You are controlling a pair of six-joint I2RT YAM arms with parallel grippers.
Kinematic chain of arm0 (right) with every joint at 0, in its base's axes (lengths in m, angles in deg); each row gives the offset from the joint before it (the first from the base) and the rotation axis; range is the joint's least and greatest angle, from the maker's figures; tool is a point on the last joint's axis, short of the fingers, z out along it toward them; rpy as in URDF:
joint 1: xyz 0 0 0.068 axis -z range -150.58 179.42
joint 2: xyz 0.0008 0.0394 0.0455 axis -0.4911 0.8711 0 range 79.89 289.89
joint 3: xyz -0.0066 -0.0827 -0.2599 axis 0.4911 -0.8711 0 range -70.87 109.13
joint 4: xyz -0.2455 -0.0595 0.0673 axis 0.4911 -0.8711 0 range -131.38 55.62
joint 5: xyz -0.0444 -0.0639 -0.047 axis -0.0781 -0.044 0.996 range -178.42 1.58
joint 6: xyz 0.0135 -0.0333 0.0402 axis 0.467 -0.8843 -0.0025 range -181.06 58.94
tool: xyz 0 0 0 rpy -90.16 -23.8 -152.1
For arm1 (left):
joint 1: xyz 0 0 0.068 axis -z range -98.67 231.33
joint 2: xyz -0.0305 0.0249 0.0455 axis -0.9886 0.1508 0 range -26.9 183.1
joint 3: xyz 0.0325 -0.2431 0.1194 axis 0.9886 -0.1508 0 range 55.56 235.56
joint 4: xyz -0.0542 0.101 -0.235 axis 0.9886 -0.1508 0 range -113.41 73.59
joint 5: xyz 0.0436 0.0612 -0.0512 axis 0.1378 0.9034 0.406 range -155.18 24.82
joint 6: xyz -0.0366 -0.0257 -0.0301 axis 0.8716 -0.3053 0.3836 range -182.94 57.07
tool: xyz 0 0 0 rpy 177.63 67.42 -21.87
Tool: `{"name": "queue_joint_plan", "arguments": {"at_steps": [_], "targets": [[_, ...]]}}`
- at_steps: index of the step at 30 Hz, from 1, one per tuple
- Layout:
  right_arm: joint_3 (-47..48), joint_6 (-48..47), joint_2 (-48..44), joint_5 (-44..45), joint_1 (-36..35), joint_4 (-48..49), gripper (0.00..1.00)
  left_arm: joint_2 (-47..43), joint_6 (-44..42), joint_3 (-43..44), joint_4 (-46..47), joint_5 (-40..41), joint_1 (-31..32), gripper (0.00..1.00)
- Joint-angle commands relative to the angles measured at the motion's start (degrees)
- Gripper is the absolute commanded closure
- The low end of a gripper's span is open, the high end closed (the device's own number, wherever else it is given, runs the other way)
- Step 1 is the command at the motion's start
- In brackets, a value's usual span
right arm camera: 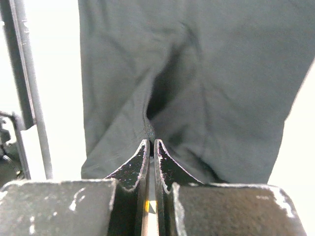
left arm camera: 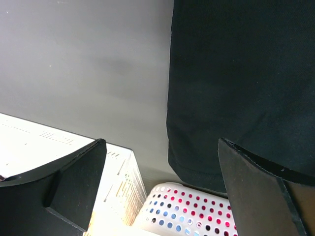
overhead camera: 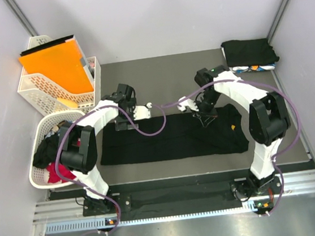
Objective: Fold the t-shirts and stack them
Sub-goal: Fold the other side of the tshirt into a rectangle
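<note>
A black t-shirt (overhead camera: 171,138) lies spread lengthwise across the middle of the table. My right gripper (overhead camera: 206,121) is shut on a pinch of its cloth near the right end; in the right wrist view the gripper (right arm camera: 151,143) has its jaws pressed together on a raised fold of the shirt (right arm camera: 211,73). My left gripper (overhead camera: 145,109) hovers open over the shirt's far left edge. In the left wrist view that gripper (left arm camera: 162,187) holds nothing, and the shirt's hem (left arm camera: 236,83) lies beyond it. A stack of folded t-shirts (overhead camera: 249,54) sits at the back right.
A round white basket (overhead camera: 40,176) with black and red clothes stands at the left, its perforated wall (left arm camera: 187,211) close under the left gripper. Behind it, white lattice baskets (overhead camera: 40,88) hold an orange folder (overhead camera: 57,64). Walls close in on both sides.
</note>
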Motion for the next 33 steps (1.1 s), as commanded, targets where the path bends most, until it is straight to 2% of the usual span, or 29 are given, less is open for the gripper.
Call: {"name": "queue_joint_plan", "arguments": {"at_steps": [1,10,19,22,26,29,33], "targets": [[-1.94,-1.58,-2.78,-0.53,-3.77,-7.42,1.00,0.48,-0.14,0.69,1.85,-0.33,0.53,0.01],[-5.72,3.60,-7.09,-1.67,-11.42,-3.03,1.00,0.39,-1.11,0.52,2.20,-0.24,0.53,0.01],[-6.69,5.62,-8.67,-0.44,-15.90,-3.29,1.00,0.57,-1.81,1.13,1.94,-0.86,0.53,0.01],[-7.13,6.33,-8.59,0.08,-17.14,-2.77,0.92,0.48,-1.90,1.13,1.94,-1.12,0.53,0.01],[-7.21,6.94,-8.15,0.00,-17.84,-2.50,0.73,0.30,-2.17,0.87,1.85,-1.38,0.53,0.01],[-7.39,7.47,-8.58,0.26,-18.46,-1.97,0.64,0.22,-2.25,0.78,2.02,-1.38,0.53,0.01],[-7.83,8.87,-9.55,2.10,-18.37,0.91,0.62,0.22,-2.43,0.87,2.11,-1.38,0.53,0.01]]}}
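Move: The right hand already holds a pinched-up fold of the black t-shirt's right part, about 5 cm above where the cloth lies. The stretch of the shirt's near edge it is heading for lies some 10 cm back, 4 cm left and 5 cm down. The small yellow mark on the shirt is roughly level with the hand and 10 cm to its right, also 5 cm lower. From the idle left hand that edge stretch is about 14 cm back, 27 cm right and 3 cm down. Back towards its base and partly left, the right hand draws the pinched cloth about 9 cm over the shirt towards the near edge, quickly at first and then easing off, its height hardly changing. The wrist turns some 10 degrees counter-clockwise; over the last stretch the fingers open to a little over a third and let go of the fabric. ##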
